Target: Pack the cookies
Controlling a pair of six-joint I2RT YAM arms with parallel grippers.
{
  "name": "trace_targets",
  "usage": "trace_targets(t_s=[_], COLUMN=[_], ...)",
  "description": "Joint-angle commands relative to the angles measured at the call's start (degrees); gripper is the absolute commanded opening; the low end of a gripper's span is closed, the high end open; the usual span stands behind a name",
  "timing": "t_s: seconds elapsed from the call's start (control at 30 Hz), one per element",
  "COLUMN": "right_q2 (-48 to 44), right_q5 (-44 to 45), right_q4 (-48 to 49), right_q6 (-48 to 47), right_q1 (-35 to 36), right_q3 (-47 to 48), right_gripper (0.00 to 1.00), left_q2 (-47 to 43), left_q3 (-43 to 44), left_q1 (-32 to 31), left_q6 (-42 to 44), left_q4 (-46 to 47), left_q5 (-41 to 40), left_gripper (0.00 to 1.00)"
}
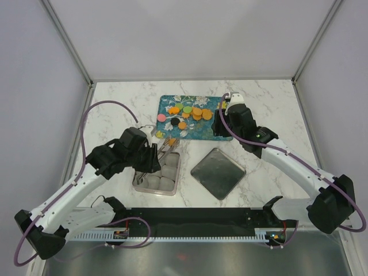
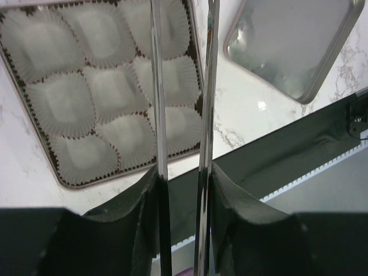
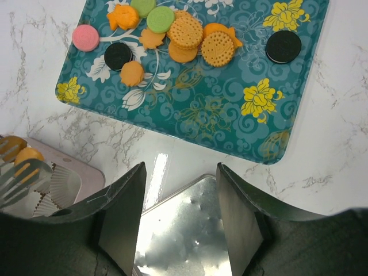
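The cookies (image 1: 192,112) lie in a heap on the teal flowered tray (image 1: 204,131); most are orange, a few black, green and pink (image 3: 187,31). My left gripper (image 1: 150,156) is shut on metal tongs (image 2: 158,86), whose two blades run out over the tin (image 2: 63,183) of white paper cups (image 2: 109,92). At the tongs' tips (image 3: 17,181) an orange cookie (image 3: 27,155) shows above the tin's far corner. My right gripper (image 3: 179,172) hangs open with nothing in it, above the table between the tray's (image 3: 218,109) near edge and the lid.
The silver tin lid (image 1: 218,172) lies flat right of the tin (image 1: 138,185), turned like a diamond, and also shows under the right jaws (image 3: 190,236). A black rail runs along the table's near edge (image 2: 299,144).
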Motion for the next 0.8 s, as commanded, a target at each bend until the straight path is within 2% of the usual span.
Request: trace_targets(t_s=[0.0,0.33,0.77], right_q2=[0.7,1.6,1.9], right_q5=[-1.3,-2.1,-2.6], right_q4=[0.8,1.6,2.1], right_q6=[0.3,0.5,0.1], right_q1=[-0.1,-0.1,-0.1], right_q3=[2.6,2.5,1.7], right_gripper=[0.6,0.6,0.6], left_q2=[-2.5,-4.1,-1.0], left_q3=[-1.1,-5.8,-8.7], left_q1=[-0.8,-3.5,-3.6], left_q6=[-4.6,-9.5,-9.1], left_q4=[-2.9,-1.7,3.2], left_q5=[0.8,0.0,-1.5], left_gripper=[0.36,0.36,0.4])
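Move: The left gripper holds the tongs with the orange cookies at their tips; the empty liner in the box's far right corner lies about 9 cm ahead, 5 cm to the right and some 16 cm below the hand. The box's middle is almost under it, 2 cm ahead and 1 cm left; the metal lid's middle is 26 cm right and 2 cm ahead. From the right hand that liner is about 19 cm left, 6 cm back and 19 cm down. Bring the left gripper down about 5 cm while drawing it back some 3 cm, the backward part mostly first and then straight down, easing very slightly forward. Tip the hand down about 8 degrees so the tongs' tips dip towards the far right liner, and keep the grip on the tongs unchanged so they go on pinching the cookies. ##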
